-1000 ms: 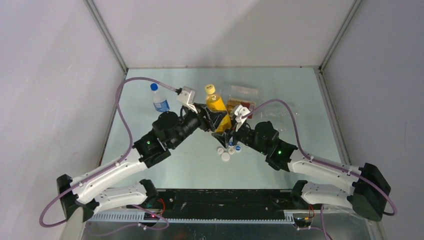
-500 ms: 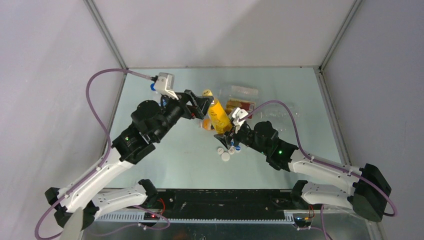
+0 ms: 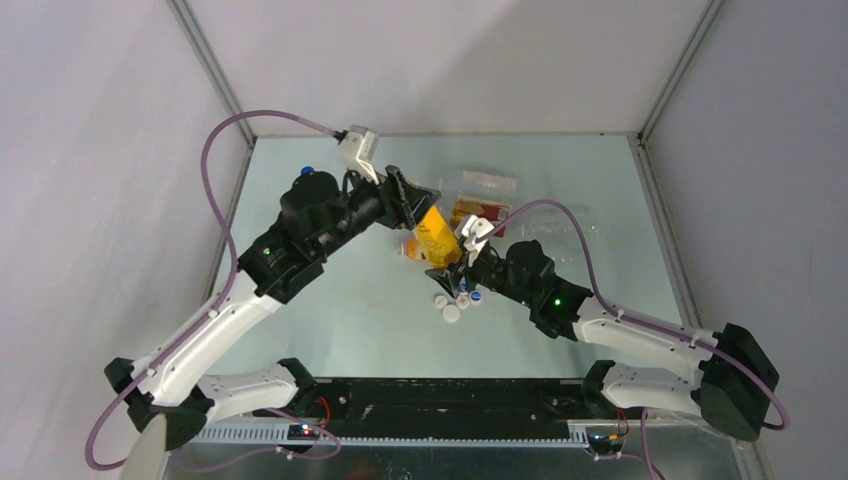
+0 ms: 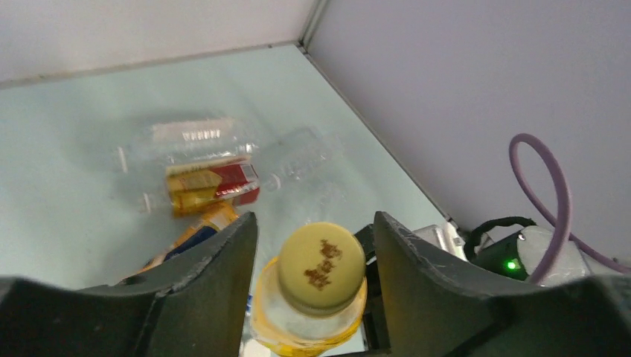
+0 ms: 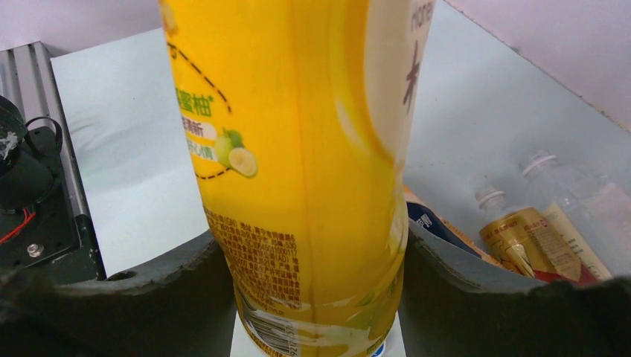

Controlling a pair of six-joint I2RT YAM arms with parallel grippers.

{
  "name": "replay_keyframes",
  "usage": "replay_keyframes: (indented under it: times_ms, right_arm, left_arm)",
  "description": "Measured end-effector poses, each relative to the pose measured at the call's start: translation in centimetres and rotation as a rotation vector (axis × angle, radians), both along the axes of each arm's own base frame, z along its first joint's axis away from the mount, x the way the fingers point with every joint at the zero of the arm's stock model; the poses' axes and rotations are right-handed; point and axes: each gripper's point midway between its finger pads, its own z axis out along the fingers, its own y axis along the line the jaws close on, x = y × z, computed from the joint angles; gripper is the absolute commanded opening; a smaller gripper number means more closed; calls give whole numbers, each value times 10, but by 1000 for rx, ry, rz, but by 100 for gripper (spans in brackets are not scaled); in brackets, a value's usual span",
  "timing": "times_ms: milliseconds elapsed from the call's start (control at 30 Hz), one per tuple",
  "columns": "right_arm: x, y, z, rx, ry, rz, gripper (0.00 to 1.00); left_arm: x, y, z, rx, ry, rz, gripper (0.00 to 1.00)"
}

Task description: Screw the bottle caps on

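An orange-yellow bottle (image 3: 436,233) stands tilted at the table's middle, and my right gripper (image 3: 452,268) is shut on its lower body (image 5: 298,149). Its yellow cap (image 4: 321,264) sits on the neck. My left gripper (image 4: 315,236) is open around that cap, with a gap showing on each side. In the top view the left gripper (image 3: 418,200) covers the cap. Loose bottle caps, white (image 3: 452,313) and blue (image 3: 476,296), lie on the table just in front of the right gripper.
Behind the held bottle lie a gold-and-red bottle (image 4: 212,182), clear bottles (image 4: 186,137) and an orange bottle with a dark-blue label (image 4: 190,234). A blue-capped bottle (image 3: 305,170) stands mostly hidden behind the left arm. Walls enclose the table on three sides.
My left arm has risen from beside the bottle's body and come over its top; its jaws now straddle the cap. The bottle leans more. The right arm has stayed put.
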Motion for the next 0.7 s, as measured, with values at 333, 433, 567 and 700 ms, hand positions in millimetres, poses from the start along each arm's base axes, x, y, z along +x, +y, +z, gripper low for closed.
replay_keyframes:
  times_ms: [333, 433, 567, 700]
  right_arm:
    - [-1, 2, -7, -13, 17, 12, 45]
    - [-2, 0, -10, -11, 41, 14, 75]
    - [-6, -3, -15, -22, 84, 21, 91]
    - [0, -21, -10, -20, 97, -32, 99]
  left_arm:
    - [-1, -6, -7, 51, -13, -45, 2]
    - [0, -2, -9, 71, -33, -33, 0]
    - [0, 16, -22, 112, -61, 26, 0]
    - [10, 52, -45, 221, -95, 177, 0]
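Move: The yellow bottle's cap is already between the left hand's open fingers, about 1 cm to the right and 1 cm below. From the right hand, which holds that bottle near its base, the cap is roughly 3 cm ahead, 5 cm left and 16 cm up. From the left hand, the orange bottle lies some 9 cm ahead, 4 cm right and 34 cm down; the loose caps lie 4 cm back, 8 cm right and 35 cm down; the standing water bottle is about 16 cm ahead, 24 cm left and 28 cm down. The left fingers close on the yellow bottle's cap and pinch it, sinking just under 1 cm, then keep still briefly. The right fingers then open wide and let go of the base, backing off about 2 cm to the right, while the left hand carries the bottle some 5 cm left and 4 cm down, away from the right hand, its wrist rolling left side up and turning counter-clockwise. ##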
